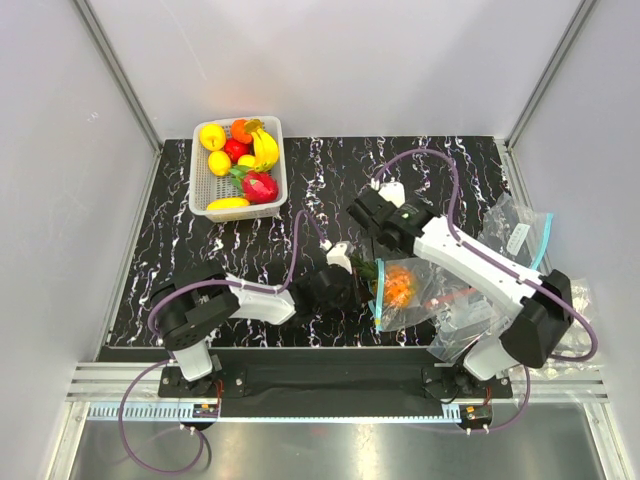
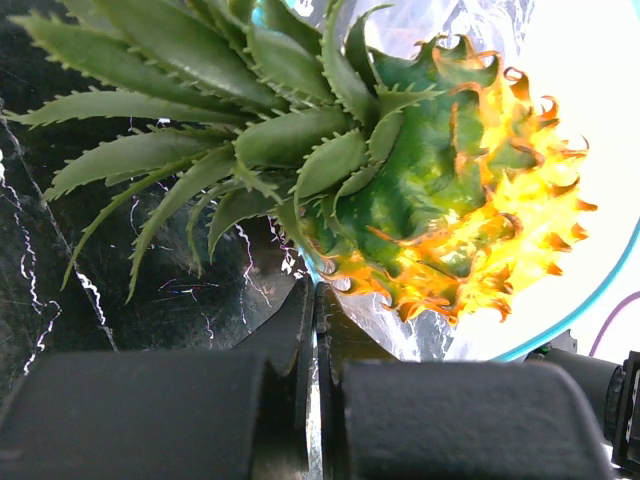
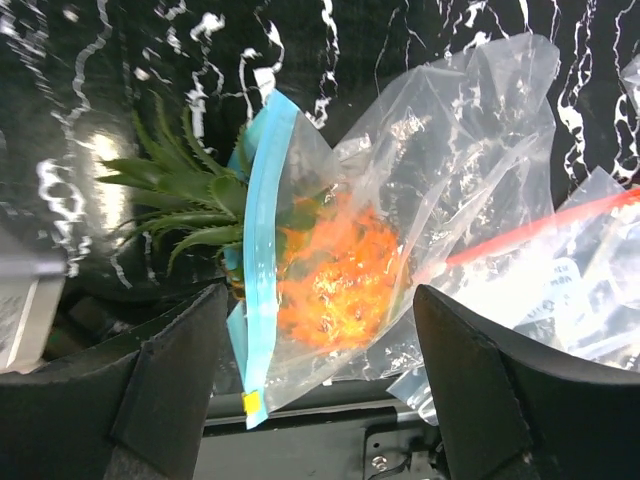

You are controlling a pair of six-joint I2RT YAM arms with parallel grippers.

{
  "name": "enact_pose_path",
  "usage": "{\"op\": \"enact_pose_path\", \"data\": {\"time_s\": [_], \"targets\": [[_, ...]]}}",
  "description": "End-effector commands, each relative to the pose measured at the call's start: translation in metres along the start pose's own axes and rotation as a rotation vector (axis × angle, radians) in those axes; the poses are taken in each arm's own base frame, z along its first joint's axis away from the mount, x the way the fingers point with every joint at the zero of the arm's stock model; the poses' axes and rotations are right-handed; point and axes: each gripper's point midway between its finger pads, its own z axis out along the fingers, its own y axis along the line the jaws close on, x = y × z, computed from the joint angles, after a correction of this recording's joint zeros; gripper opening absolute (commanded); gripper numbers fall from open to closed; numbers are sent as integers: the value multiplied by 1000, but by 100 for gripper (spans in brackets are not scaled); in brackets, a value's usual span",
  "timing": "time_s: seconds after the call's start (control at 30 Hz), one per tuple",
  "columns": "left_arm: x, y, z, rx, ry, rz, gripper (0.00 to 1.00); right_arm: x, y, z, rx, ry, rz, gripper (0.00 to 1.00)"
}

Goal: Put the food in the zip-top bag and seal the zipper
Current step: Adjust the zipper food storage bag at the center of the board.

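The pineapple (image 1: pixel 398 284) lies in the clear zip-top bag (image 1: pixel 425 305), orange body (image 3: pixel 340 275) inside and green crown (image 3: pixel 180 205) sticking out past the teal-blue zipper (image 3: pixel 262 220). My left gripper (image 1: pixel 350 286) is shut on the bag's mouth edge, and clear film shows between its closed jaws (image 2: pixel 318 290) just under the pineapple (image 2: pixel 440 200). My right gripper (image 1: pixel 362 215) hovers open behind the bag. Its wide-spread fingers (image 3: pixel 318 300) frame the bag (image 3: pixel 470 150) from above without touching it.
A white basket (image 1: pixel 200 170) with several toy fruits stands at the back left. More clear bags lie at the right, one with a red-orange strip (image 3: pixel 540 225) and one with a teal edge (image 1: pixel 520 235). White walls and metal posts enclose the black marbled table (image 1: pixel 180 250).
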Motion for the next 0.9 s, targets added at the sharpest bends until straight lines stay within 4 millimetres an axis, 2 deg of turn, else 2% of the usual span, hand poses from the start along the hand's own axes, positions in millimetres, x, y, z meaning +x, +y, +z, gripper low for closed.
{"op": "enact_pose_path", "data": {"time_s": [0.0,0.17,0.37,0.53,0.6,0.63,0.8,0.83,0.87], "targets": [[-29,-32,-6,73,-91,13,0,-2,-2,3,76,-10,-22,82],[-30,-32,-7,71,-92,21,0,9,4,21,120,36,-56,81],[-31,-31,-8,68,-96,24,0,10,4,26,132,35,-54,74],[-31,-31,-8,68,-96,24,0,11,6,22,132,36,-68,50],[-31,-31,-9,69,-97,23,0,11,6,21,130,32,-67,46],[-31,-31,-8,67,-95,22,0,10,5,19,134,28,-66,40],[-32,-32,-10,67,-97,33,0,7,4,11,130,16,-60,29],[-36,-34,-12,67,-107,34,0,7,4,10,129,14,-62,24],[-37,-33,-13,53,-105,42,0,6,3,8,126,9,-61,6]]}}
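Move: The bag's blue zipper, upper lip towards me, lies almost straight below my right hand, about 5 cm down. From my left hand, which already pinches the mouth's lower side, it is some 3 cm ahead, 3 cm right and 6 cm up. The pineapple's body sits in the bag, roughly 5 cm right, 2 cm back and 12 cm below my right hand; its crown sticks out about 5 cm left, 1 cm ahead and 12 cm below. I bring my right hand straight down about 4 cm onto the blue zipper lip above the pineapple, tipping its fingers some 10 degrees to point more to my right as it sinks. Then, holding that height, I close the wide-open fingers almost fully and pinch the lip, while my left hand stays put and keeps its grip on the mouth's lower side. ##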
